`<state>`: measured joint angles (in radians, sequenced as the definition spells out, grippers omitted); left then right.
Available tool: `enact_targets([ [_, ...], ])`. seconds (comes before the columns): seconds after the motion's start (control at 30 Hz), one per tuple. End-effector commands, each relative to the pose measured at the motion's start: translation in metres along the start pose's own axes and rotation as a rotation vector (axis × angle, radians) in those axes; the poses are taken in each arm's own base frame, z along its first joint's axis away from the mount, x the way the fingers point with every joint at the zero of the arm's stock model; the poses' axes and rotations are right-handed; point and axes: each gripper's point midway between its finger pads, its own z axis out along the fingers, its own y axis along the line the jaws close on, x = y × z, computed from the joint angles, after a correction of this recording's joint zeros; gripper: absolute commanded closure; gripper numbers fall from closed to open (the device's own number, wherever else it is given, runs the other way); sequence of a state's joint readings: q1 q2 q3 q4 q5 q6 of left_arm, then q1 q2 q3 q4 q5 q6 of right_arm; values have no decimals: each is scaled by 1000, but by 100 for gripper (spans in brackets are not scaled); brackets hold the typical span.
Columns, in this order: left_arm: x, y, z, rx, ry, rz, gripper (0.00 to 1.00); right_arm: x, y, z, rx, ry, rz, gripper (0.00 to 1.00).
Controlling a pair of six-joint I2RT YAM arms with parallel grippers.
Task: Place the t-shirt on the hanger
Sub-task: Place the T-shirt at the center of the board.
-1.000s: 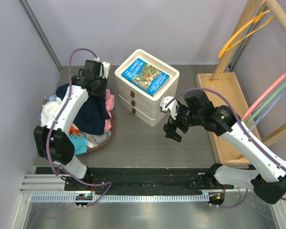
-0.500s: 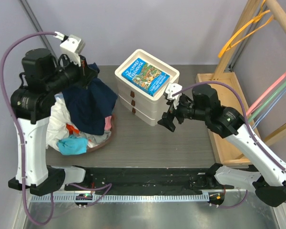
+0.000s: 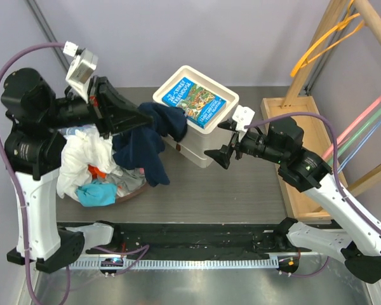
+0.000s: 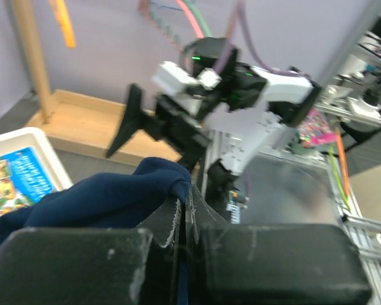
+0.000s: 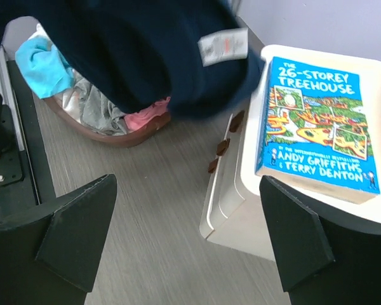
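The dark navy t-shirt [image 3: 143, 149] hangs lifted above the laundry basket, one end pinched in my left gripper [image 3: 151, 121], which is shut on it. In the left wrist view the cloth [image 4: 101, 197] bunches over the closed fingertips of the left gripper [image 4: 185, 197]. In the right wrist view the t-shirt [image 5: 114, 51] fills the top, with a white label showing. My right gripper [image 3: 219, 155] is open and empty, just right of the hanging shirt, and it points at it [image 5: 190, 235]. The orange-yellow hanger [image 3: 317, 44] hangs on the wooden rack at the far right.
A brown basket [image 3: 136, 190] of white, turquoise and pink garments sits at the left. Stacked white boxes [image 3: 178, 136] with a blue book [image 3: 193, 101] on top stand mid-table. A wooden rack base [image 3: 305, 146] and pink and green rods [image 3: 362, 127] are on the right.
My left arm has lifted the t-shirt out of the basket and swung it right, toward the boxes. My right gripper has turned and moved left toward the shirt.
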<state>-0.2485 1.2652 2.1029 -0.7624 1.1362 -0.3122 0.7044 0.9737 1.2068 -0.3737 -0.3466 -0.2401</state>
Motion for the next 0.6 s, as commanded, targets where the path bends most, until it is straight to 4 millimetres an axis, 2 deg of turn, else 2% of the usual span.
enact_targets([
  [0.0, -2, -96, -31, 223, -18, 154, 100, -22, 5, 14, -69, -128, -89, 0],
  [0.03, -1, -96, -33, 213, -27, 175, 100, -25, 6, 19, -84, -159, -104, 0],
  [0.1, -4, -112, -40, 203, -53, 206, 100, -22, 19, 31, -176, -175, -123, 0],
  [0.27, -12, -119, -44, 162, -96, 238, 100, -25, 39, 51, -309, -236, -99, 0],
  [0.37, -18, -108, -43, 89, -134, 266, 100, -19, 64, 54, -413, -223, -40, 3],
  [0.43, -26, -92, -43, -11, -178, 279, 100, -13, 84, 48, -453, -218, -44, 3],
  [0.5, -39, -69, -45, -146, -233, 296, 100, -7, 93, 42, -453, -223, -55, 2],
  [0.57, -44, -55, -46, -201, -248, 308, 100, 4, 102, 33, -432, -229, -70, 2],
])
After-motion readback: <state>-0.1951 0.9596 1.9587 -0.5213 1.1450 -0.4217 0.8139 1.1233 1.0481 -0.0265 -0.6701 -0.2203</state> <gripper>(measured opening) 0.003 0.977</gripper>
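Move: The bare table centre, where the T-shirt is to go, lies some 13 cm right of the left hand holding it, about 3 cm farther out and 50 below. From that hand, the drawers are roughly 28 cm ahead and 11 right, the laundry basket 14 ahead and 22 left. From the right hand, the hanging T-shirt is about 16 cm left, 2 back and slightly higher; the drawers are some 21 ahead and 5 left. Drawing the T-shirt back high above the table, the left hand keeps its shut grip and travels about 12 cm back from the drawers, rising a few centimetres and tilting its wrist, then eases 2 cm forward again. Meanwhile the right hand, fingers still wide open, reaches about 8 cm left, then also back and down, turning some 25 degrees counter-clockwise; no touch on the cloth can be made out. ##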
